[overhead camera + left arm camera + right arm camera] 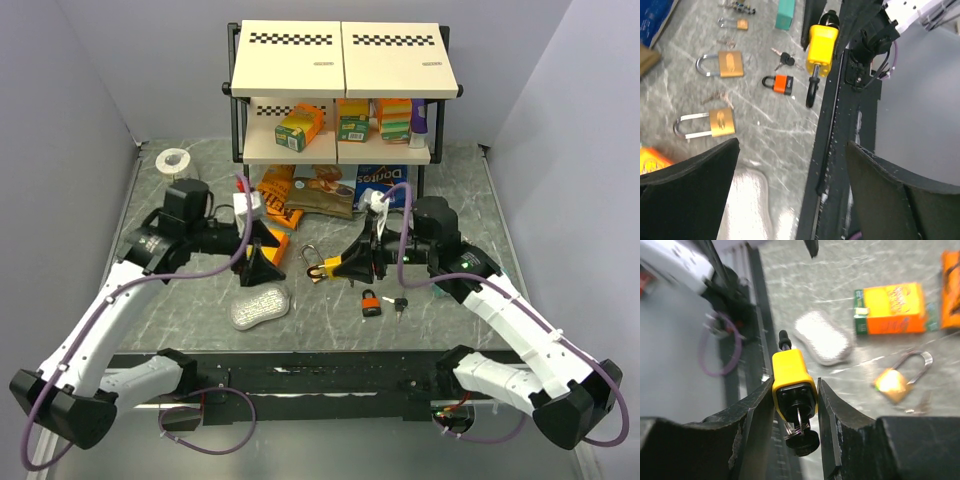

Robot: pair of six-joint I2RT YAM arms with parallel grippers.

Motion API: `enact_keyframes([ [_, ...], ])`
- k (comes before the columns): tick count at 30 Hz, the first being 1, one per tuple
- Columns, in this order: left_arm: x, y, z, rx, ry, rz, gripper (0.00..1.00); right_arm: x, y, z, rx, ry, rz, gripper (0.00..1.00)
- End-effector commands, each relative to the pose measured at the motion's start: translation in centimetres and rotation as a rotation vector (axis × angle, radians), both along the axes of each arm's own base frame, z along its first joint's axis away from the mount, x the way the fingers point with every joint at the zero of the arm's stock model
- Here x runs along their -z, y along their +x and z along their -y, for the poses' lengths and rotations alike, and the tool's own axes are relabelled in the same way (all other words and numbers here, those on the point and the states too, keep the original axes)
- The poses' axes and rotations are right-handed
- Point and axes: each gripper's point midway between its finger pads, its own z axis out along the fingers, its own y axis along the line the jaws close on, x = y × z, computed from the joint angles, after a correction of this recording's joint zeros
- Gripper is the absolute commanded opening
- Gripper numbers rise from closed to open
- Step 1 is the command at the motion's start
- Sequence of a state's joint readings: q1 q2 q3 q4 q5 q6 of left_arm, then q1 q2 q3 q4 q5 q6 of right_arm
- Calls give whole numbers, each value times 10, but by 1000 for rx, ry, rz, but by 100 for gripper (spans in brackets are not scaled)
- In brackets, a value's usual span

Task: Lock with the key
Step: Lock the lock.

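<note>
A yellow padlock (791, 371) is clamped between the fingers of my right gripper (795, 386), which is shut on its body. A black-headed key (803, 441) on a small ring sticks out of the lock's black underside, toward the camera. The black shackle (784, 341) points toward my left gripper. In the top view the yellow padlock (329, 268) hangs above the table's middle at my right gripper (345, 268). My left gripper (267, 256) stands a short way to its left, open and empty. From the left wrist the yellow padlock (821, 46) shows ahead, beyond my left gripper (792, 146).
A small orange padlock (370, 303) and black keys (400, 303) lie in front of the right gripper. Brass padlocks (730, 64) (720, 122) lie on the table. A clear oblong case (258, 306), an orange box (890, 307) and a stocked shelf (340, 90) are nearby.
</note>
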State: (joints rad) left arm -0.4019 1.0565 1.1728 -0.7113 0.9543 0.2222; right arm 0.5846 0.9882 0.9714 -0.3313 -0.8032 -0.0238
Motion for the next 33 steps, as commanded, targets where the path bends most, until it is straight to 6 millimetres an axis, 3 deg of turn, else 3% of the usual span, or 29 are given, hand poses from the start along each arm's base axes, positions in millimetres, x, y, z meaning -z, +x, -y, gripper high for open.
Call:
enact_keyframes([
  [1, -7, -2, 25, 26, -35, 146, 91, -48, -12, -7, -42, 187, -105, 0],
  [5, -3, -19, 46, 72, -42, 128, 85, -60, -17, -9, -100, 220, -73, 0],
  [9, -8, -19, 55, 85, -53, 132, 75, -66, -24, -10, -146, 230, -36, 0],
  [13, -15, -25, 57, 119, -67, 127, 52, -66, -24, -8, -135, 221, -20, 0],
  [21, -11, -36, 59, 159, -70, 82, 29, -69, -20, -10, -125, 226, -6, 0],
  [26, -21, -38, 63, 163, -104, 68, 3, -71, -20, -12, -130, 226, 5, 0],
  [33, -38, -44, 77, 196, -184, -49, 1, -65, -21, -20, -150, 229, 15, 0],
])
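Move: The yellow padlock is held in the right fingers, its black shackle pointing at the left hand: the shackle lies about 7 cm right of the left hand, 2 cm back and 4 cm lower, and about 6 cm left of the right hand, level fore and aft. On the table some 22 cm below the left hand, a brass padlock lies roughly 7 cm right and 6 cm farther out, an orange padlock about 20 cm right and 2 cm back. The left fingers close from nearly wide open to almost shut and pinch the black shackle's end, after the left hand goes about 6 cm right and 4 cm back to it. The right hand keeps its grip on the yellow body, rises some 3 cm, easing back slightly and lifting the shackle end about 10 degrees, then holds still for the pinch. ##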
